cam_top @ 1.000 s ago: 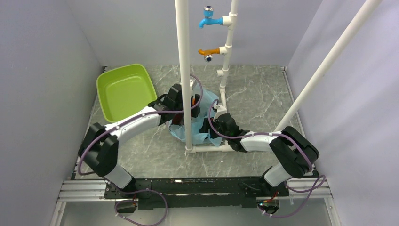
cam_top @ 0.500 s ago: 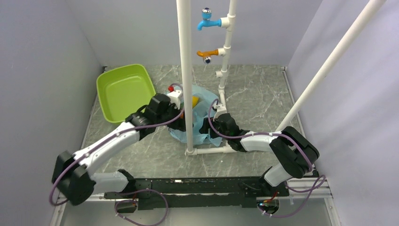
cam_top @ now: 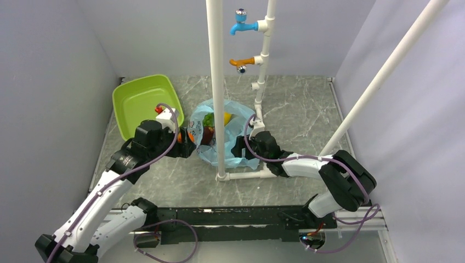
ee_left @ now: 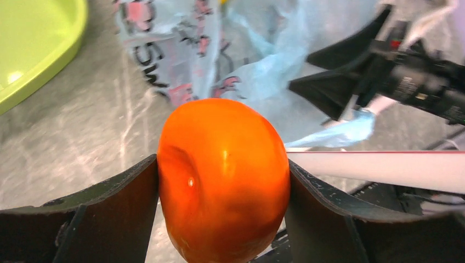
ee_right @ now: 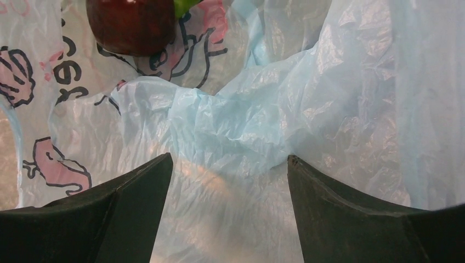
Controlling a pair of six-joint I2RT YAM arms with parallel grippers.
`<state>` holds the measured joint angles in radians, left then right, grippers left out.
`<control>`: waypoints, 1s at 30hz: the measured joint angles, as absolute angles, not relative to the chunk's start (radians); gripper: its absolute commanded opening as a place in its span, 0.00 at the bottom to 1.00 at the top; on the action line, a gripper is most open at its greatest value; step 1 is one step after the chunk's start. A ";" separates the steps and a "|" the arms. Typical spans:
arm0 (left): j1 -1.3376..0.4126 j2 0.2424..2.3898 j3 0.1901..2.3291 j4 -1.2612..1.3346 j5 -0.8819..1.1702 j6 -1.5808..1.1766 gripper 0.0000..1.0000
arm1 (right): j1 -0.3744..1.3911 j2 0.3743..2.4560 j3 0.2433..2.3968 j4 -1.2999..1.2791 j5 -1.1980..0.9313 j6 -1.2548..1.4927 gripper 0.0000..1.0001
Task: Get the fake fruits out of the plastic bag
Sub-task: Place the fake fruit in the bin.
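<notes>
My left gripper is shut on the round orange fake fruit. It holds the fruit outside the plastic bag, just left of it and above the table. The light-blue bag lies crumpled around the white post. Its mouth shows a green fruit, a yellow one and a dark red one. My right gripper is at the bag's right side. Its jaws are open, with the bag's film lying between and below them. The dark red fruit sits beyond, inside the bag.
A lime-green tray lies at the back left, close behind my left wrist. A white pipe frame stands mid-table: a vertical post, a base pipe, and a second post with blue and orange taps. A slanted pipe crosses the right side.
My left arm has pulled back out of the bag to the left with the orange fruit in its jaws. The bag's mouth now shows the fruits inside. The right arm has stayed put.
</notes>
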<state>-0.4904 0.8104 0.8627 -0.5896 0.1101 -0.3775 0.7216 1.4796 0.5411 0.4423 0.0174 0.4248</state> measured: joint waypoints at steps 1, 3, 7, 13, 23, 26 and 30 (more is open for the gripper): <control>-0.479 0.809 0.863 -0.606 0.096 -0.377 0.24 | 0.722 1.476 0.541 0.442 0.017 0.423 0.81; -0.439 0.814 0.863 -0.640 0.069 -0.374 0.23 | 0.722 1.470 0.543 0.442 0.009 0.422 0.83; -0.296 0.865 0.873 -0.667 0.056 -0.350 0.26 | 0.722 1.468 0.574 0.407 -0.014 0.419 0.88; -0.009 1.036 0.923 -0.624 0.159 -0.317 0.29 | 0.722 1.375 0.657 0.289 -0.035 0.418 0.97; 0.207 1.396 1.018 -0.450 0.321 -0.337 0.35 | 0.722 1.282 0.736 0.200 -0.026 0.421 0.99; 0.220 1.497 1.074 -0.424 0.337 -0.336 0.37 | 0.721 1.261 0.730 0.175 -0.026 0.424 0.99; 0.220 1.631 1.179 -0.423 0.336 -0.322 0.45 | 0.719 1.161 0.667 0.214 -0.031 0.414 0.99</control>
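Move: The left hand holds the orange fruit; the green bin's middle lies about 29 cm ahead, 21 cm left and 20 cm below it. Behind in the open bag, the dark red fruit sits some 17 cm ahead and 6 cm right of that hand, the grapes 8 cm beyond that fruit. From the right hand, the dark red fruit is about 9 cm ahead, 13 cm left and slightly below. Left carries the gripped orange fruit 25 cm forward-left, sinking, over the bin; right opens, rising about 12 cm. ##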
